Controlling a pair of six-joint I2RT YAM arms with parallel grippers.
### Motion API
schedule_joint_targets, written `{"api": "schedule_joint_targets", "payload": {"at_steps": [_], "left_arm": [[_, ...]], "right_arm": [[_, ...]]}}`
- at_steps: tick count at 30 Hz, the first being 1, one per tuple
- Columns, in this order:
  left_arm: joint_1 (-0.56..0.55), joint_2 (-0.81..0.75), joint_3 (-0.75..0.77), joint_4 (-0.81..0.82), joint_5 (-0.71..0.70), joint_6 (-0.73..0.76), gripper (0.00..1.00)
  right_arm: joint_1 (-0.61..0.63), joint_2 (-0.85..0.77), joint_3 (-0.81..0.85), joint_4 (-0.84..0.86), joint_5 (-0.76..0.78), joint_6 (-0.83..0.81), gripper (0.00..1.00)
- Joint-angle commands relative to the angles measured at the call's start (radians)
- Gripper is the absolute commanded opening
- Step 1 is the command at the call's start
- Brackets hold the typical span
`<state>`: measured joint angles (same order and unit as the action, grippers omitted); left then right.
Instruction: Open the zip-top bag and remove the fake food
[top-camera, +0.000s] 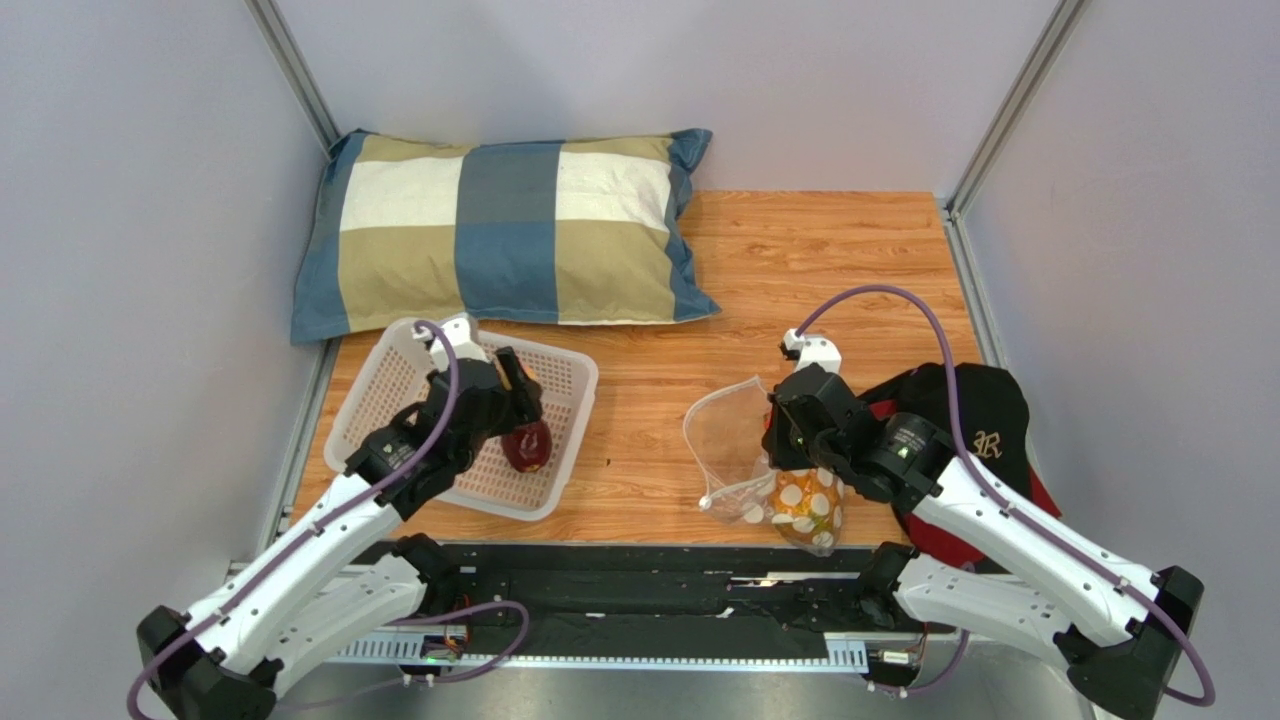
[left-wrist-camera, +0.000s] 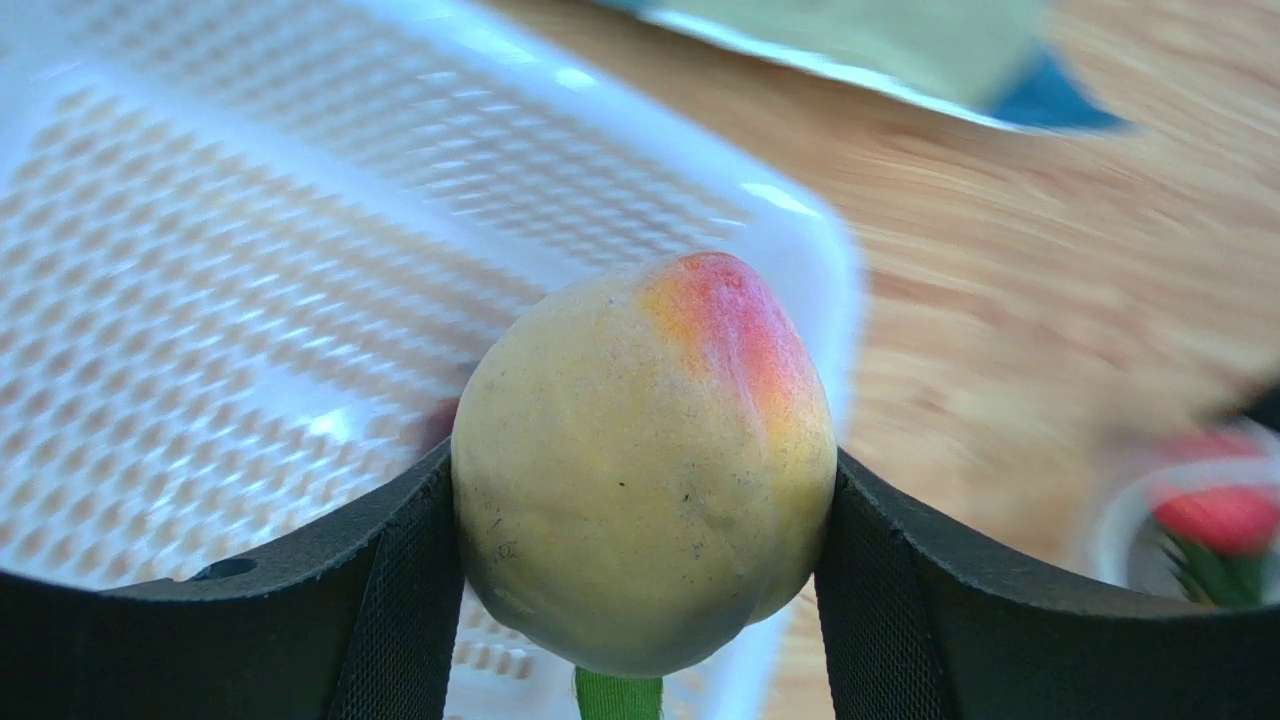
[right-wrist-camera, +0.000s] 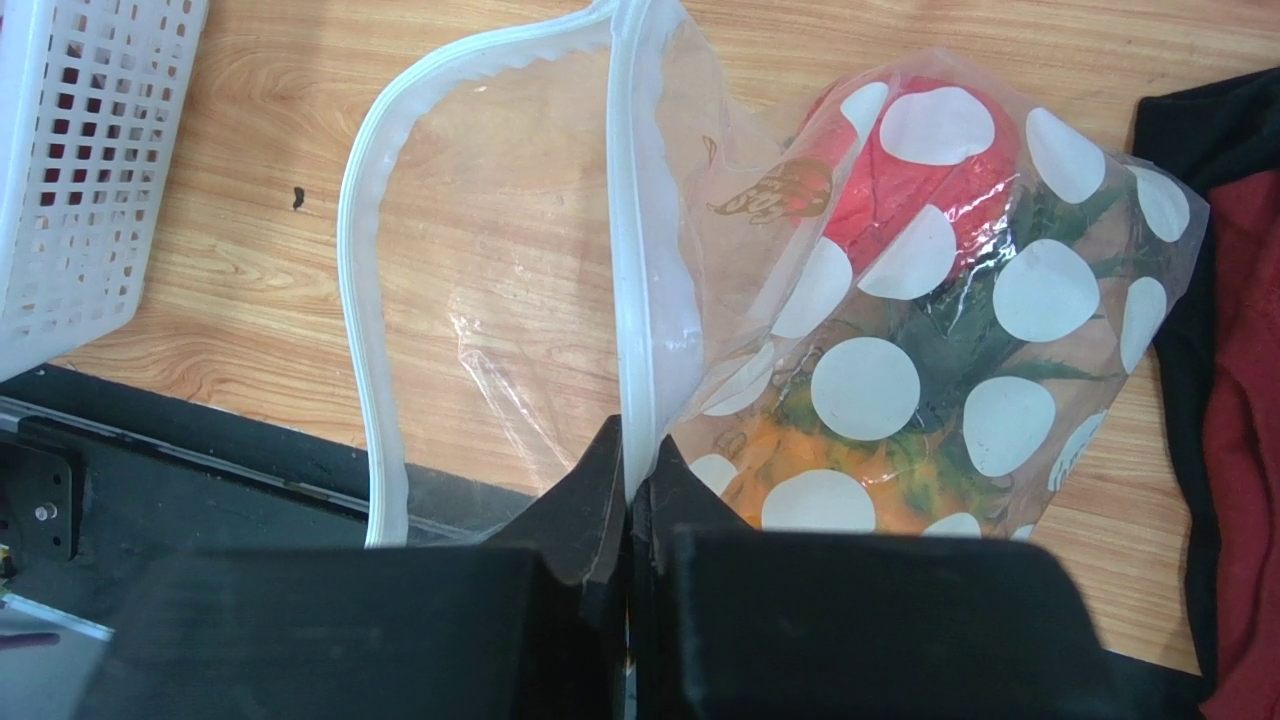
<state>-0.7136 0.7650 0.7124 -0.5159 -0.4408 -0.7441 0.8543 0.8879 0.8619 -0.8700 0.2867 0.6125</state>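
The clear zip-top bag (right-wrist-camera: 511, 300), white spots on one face, hangs open-mouthed from my right gripper. My right gripper (right-wrist-camera: 631, 488) is shut on its white zip strip (right-wrist-camera: 639, 225). Inside it show a red berry (right-wrist-camera: 902, 180), a green sprig (right-wrist-camera: 977, 338) and an orange frilly piece (right-wrist-camera: 842, 480). From above, the bag (top-camera: 733, 428) sits left of the right gripper (top-camera: 781, 435). My left gripper (left-wrist-camera: 639, 503) is shut on a yellow-orange round fruit (left-wrist-camera: 631, 435) above the white basket (left-wrist-camera: 226, 300). A dark maroon piece (top-camera: 526, 447) lies in that basket under the left gripper (top-camera: 516, 398).
The white perforated basket (top-camera: 406, 353) stands at the left. A checked pillow (top-camera: 504, 225) lies behind it. A black and red cap (top-camera: 984, 413) rests under the right arm. A black rail (top-camera: 631, 578) runs along the near edge.
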Motion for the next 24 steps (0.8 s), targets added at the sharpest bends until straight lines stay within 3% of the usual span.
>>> {"api": "schedule_joint_targets", "payload": {"at_steps": [1, 3, 7, 8, 10, 11, 13, 14, 21, 24], "left_arm": [[0.208, 0.052, -0.048, -0.161, -0.033, -0.139, 0.00], [0.303, 0.091, -0.088, -0.100, 0.031, -0.144, 0.00], [0.333, 0.167, -0.146, -0.029, -0.007, -0.187, 0.01], [0.335, 0.183, -0.149, -0.020, -0.036, -0.208, 0.20], [0.338, 0.235, -0.148, -0.016, -0.045, -0.228, 0.47], [0.339, 0.250, -0.145, -0.024, -0.052, -0.257, 0.73], [0.339, 0.269, -0.140, -0.022, -0.033, -0.255, 0.85], [0.339, 0.266, -0.131, -0.027, -0.018, -0.256, 0.99], [0.339, 0.160, -0.027, -0.148, 0.051, -0.167, 0.99], [0.335, 0.044, -0.019, -0.061, 0.231, -0.016, 0.99]], "right_arm": [[-0.003, 0.008, 0.042, 0.037, -0.001, -0.020, 0.00], [-0.003, 0.011, 0.042, 0.040, -0.012, -0.019, 0.00], [-0.003, 0.017, 0.042, 0.054, -0.038, -0.016, 0.00], [-0.003, 0.020, 0.042, 0.055, -0.046, -0.017, 0.00], [-0.004, 0.020, 0.040, 0.062, -0.058, -0.016, 0.00], [-0.003, 0.023, 0.039, 0.066, -0.069, -0.016, 0.00], [-0.001, 0.028, 0.039, 0.071, -0.080, -0.017, 0.00], [-0.001, 0.035, 0.039, 0.075, -0.095, -0.017, 0.00], [-0.001, 0.068, 0.065, 0.083, -0.146, -0.025, 0.00], [-0.001, 0.068, 0.074, 0.085, -0.155, -0.028, 0.00]]}}
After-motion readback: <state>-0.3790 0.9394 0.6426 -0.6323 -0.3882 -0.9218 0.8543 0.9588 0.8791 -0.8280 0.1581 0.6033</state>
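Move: The left hand holds the peach over the basket's right side; the free spot on the basket floor is about 9 cm to its left, level fore-and-aft and 15 below. The dark red fruit lies some 3 cm left of the hand, also 15 below; the bag is roughly 30 cm to its right and 6 back. From the right hand, pinching the bag's rim, that spot is about 36 cm left and 5 ahead, 12 below. Left hand carries the peach 10 cm left, 13 down into the basket, opens, rises; right keeps its bag. ##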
